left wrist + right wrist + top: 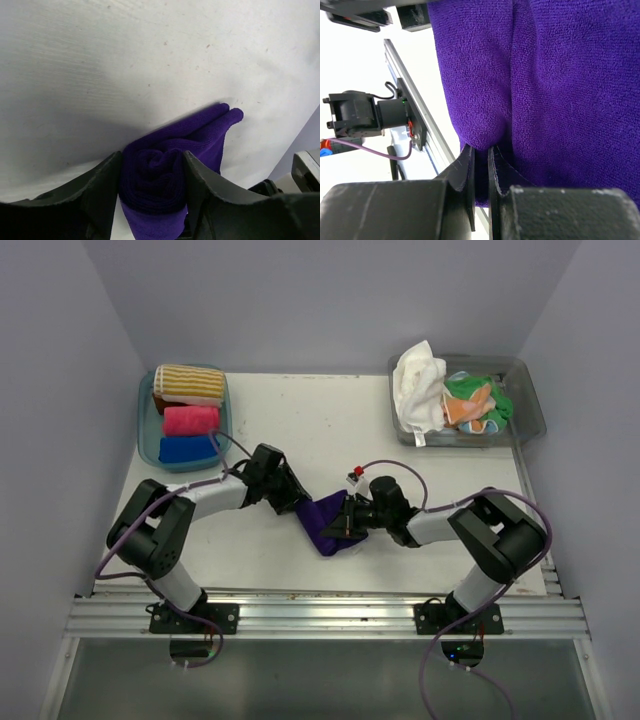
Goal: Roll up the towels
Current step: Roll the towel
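A purple towel (325, 525) lies at the middle of the table, between my two arms. In the left wrist view one end of it is wound into a tight roll (152, 175), and my left gripper (151, 155) has a finger pressed against each side of that roll. The unrolled tail runs away from it across the white table. My right gripper (480, 147) is shut on a thin fold at the towel's edge (545, 75). From above, the left gripper (297, 502) and the right gripper (345, 520) face each other across the cloth.
A blue tub (146, 430) at the back left holds three rolled towels: striped (188, 383), pink (190, 420) and blue (187, 449). A clear tub (530, 410) at the back right holds loose white (418, 385), green (465, 388) and orange (470, 410) towels. An aluminium rail (320, 615) lines the near edge.
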Available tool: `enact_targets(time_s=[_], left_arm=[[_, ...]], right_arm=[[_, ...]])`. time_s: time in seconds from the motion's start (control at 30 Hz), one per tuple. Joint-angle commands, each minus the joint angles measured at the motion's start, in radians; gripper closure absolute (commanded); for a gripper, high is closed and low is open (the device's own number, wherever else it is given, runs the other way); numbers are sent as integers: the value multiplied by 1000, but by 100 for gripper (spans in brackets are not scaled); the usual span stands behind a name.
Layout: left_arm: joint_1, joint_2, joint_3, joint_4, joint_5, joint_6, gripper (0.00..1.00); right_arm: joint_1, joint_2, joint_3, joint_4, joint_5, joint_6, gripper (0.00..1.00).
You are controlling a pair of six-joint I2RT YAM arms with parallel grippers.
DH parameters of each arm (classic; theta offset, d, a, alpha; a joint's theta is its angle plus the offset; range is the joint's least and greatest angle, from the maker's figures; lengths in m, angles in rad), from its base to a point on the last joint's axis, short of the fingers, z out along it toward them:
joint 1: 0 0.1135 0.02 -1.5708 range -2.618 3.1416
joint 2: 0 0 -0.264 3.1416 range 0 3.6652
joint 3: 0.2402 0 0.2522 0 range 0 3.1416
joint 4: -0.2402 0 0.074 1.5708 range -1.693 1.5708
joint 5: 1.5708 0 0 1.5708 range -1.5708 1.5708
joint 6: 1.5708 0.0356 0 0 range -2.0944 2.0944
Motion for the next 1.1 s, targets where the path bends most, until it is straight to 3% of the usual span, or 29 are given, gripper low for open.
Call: enact_targets(time_s=[0.0, 0.2, 0.3, 0.4, 0.43, 0.47, 0.53, 0.63, 0.87, 1.07], left_arm=[[-8, 13, 34, -50, -38, 25, 51], [-10, 23, 39, -73, -25, 34, 66], [-11, 33, 43, -76, -12, 36, 67], [-14, 50, 56, -86, -3, 42, 68], [-16, 56, 59, -89, -2, 44, 68], [-16, 60, 66, -99, 5, 48, 68], [-19, 71, 77, -109, 8, 56, 69], [-22, 83, 92, -129, 11, 67, 69], [-30, 108, 126, -157, 29, 81, 69], [-37, 116, 134, -168, 25, 82, 70]], right_arm=[[6, -34, 16, -108, 42, -58, 100], [6, -95, 49, -263, 134, -132, 100], [10, -118, 71, -332, 172, -158, 98], [30, -155, 95, -412, 212, -192, 75], [38, -167, 103, -459, 249, -201, 60], [44, -193, 120, -487, 269, -216, 52], [61, -224, 138, -565, 345, -230, 39], [87, -291, 179, -659, 430, -253, 31], [254, -328, 333, -864, 764, -351, 30], [427, -219, 489, -987, 1008, -451, 33]])
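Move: The roll's far-left end sits between the left fingers, about 2 cm right of that hand and a centimetre lower; its near end is some 12 cm back and 8 cm right. The right hand still pinches a fold beside the roll: from that hand, the roll's near end is about 4 cm back and 2 cm left, its far end 7 cm ahead and 8 cm left, and the loose tail's middle 4 cm ahead and 2 cm right. The left fingers close in on the roll's far-left end and squeeze it narrower, sinking about 1 cm. The right fingers first keep their pinch as the hand eases about 1 cm to the right, then open wide and let go of the fold; the hand draws another 2 cm right, climbs some 7 cm off the towel and swings back left over the roll, its fingertips tipping steeply down. ##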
